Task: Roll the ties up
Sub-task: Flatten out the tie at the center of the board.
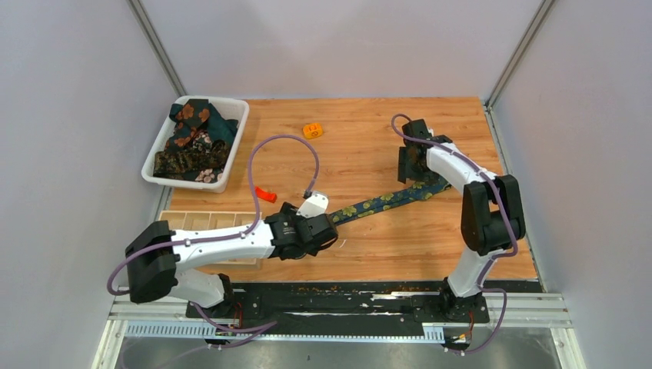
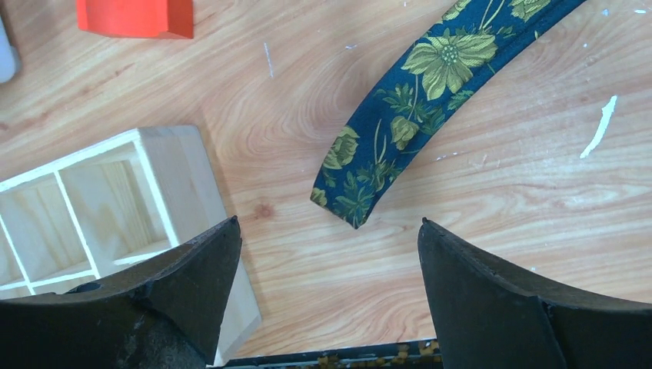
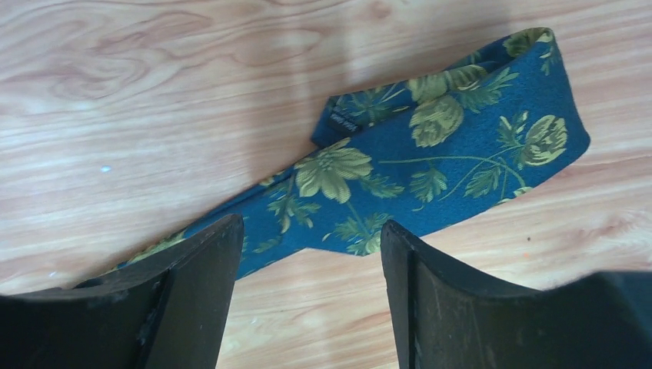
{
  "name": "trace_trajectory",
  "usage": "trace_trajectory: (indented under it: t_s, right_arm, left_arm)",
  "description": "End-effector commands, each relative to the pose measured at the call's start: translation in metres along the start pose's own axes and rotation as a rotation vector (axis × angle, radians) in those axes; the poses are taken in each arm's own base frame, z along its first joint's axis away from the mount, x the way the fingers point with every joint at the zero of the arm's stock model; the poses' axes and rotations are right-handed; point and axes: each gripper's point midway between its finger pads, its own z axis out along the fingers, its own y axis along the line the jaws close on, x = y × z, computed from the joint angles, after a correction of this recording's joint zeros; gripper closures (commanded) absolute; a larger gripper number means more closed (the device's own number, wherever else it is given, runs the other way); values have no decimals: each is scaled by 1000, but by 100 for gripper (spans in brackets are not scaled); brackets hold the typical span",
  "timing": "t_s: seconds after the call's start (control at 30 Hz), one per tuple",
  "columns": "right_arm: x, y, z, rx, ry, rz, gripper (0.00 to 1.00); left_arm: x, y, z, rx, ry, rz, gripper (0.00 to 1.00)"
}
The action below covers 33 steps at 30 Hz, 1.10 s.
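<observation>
A navy tie with yellow-green flowers lies flat and diagonal across the middle of the table. In the left wrist view its narrow tip rests on the wood just beyond my left gripper, which is open and holds nothing. In the right wrist view the wide end is folded over on itself. My right gripper hovers over that end, open, with nothing between its fingers. More ties, dark green with orange and pinkish blooms, are heaped in a white bin at the back left.
A wooden compartment tray sits at the near left, close beside the left gripper; its corner shows in the left wrist view. A red plastic piece and an orange one lie on the table.
</observation>
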Motion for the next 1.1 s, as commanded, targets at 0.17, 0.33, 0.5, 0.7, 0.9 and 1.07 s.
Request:
trace_trajectory:
  t_s: [0.17, 0.33, 0.5, 0.7, 0.9, 1.07]
  right_arm:
    - [10, -27, 36, 191, 55, -56, 40]
    - [12, -34, 44, 232, 64, -53, 51]
    - [13, -40, 45, 255, 65, -51, 62]
    - [11, -44, 44, 265, 66, -63, 73]
    - [4, -49, 39, 272, 51, -58, 73]
    - [0, -55, 40, 276, 50, -46, 73]
  left_arm:
    - [-11, 5, -15, 89, -77, -28, 10]
    - [-32, -16, -4, 185, -92, -160, 17]
    - [-45, -17, 23, 164, -86, -224, 22]
    - [-32, -8, 59, 125, -11, -284, 28]
    - [-14, -1, 79, 71, 49, -307, 33]
    - [0, 0, 87, 54, 95, -310, 39]
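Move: The tie's narrow end lies some 4 cm ahead of the left hand, about 1 cm to its left and 6 cm lower. The red piece is about 15 cm ahead and 13 cm left, the divided tray's middle 3 cm ahead and 26 cm left. For the right hand, the tie's wide stretch is level ahead, about 3 cm right and 5 cm down; the tagged tip lies 4 cm ahead and 4 cm right, the folded end 3 cm ahead and 11 cm right. Down about 4 cm and rightward onto the wide stretch goes the right hand, its fingers closing to pinch the cloth, then it drags slowly right, some 5 cm sideways in all, the fingertips tilting rightward. The left hand rises a little, swings forward about 6 cm and sinks to the narrow end, turning some 10 degrees counter-clockwise while its fingers partly close around the tie, still wide. ##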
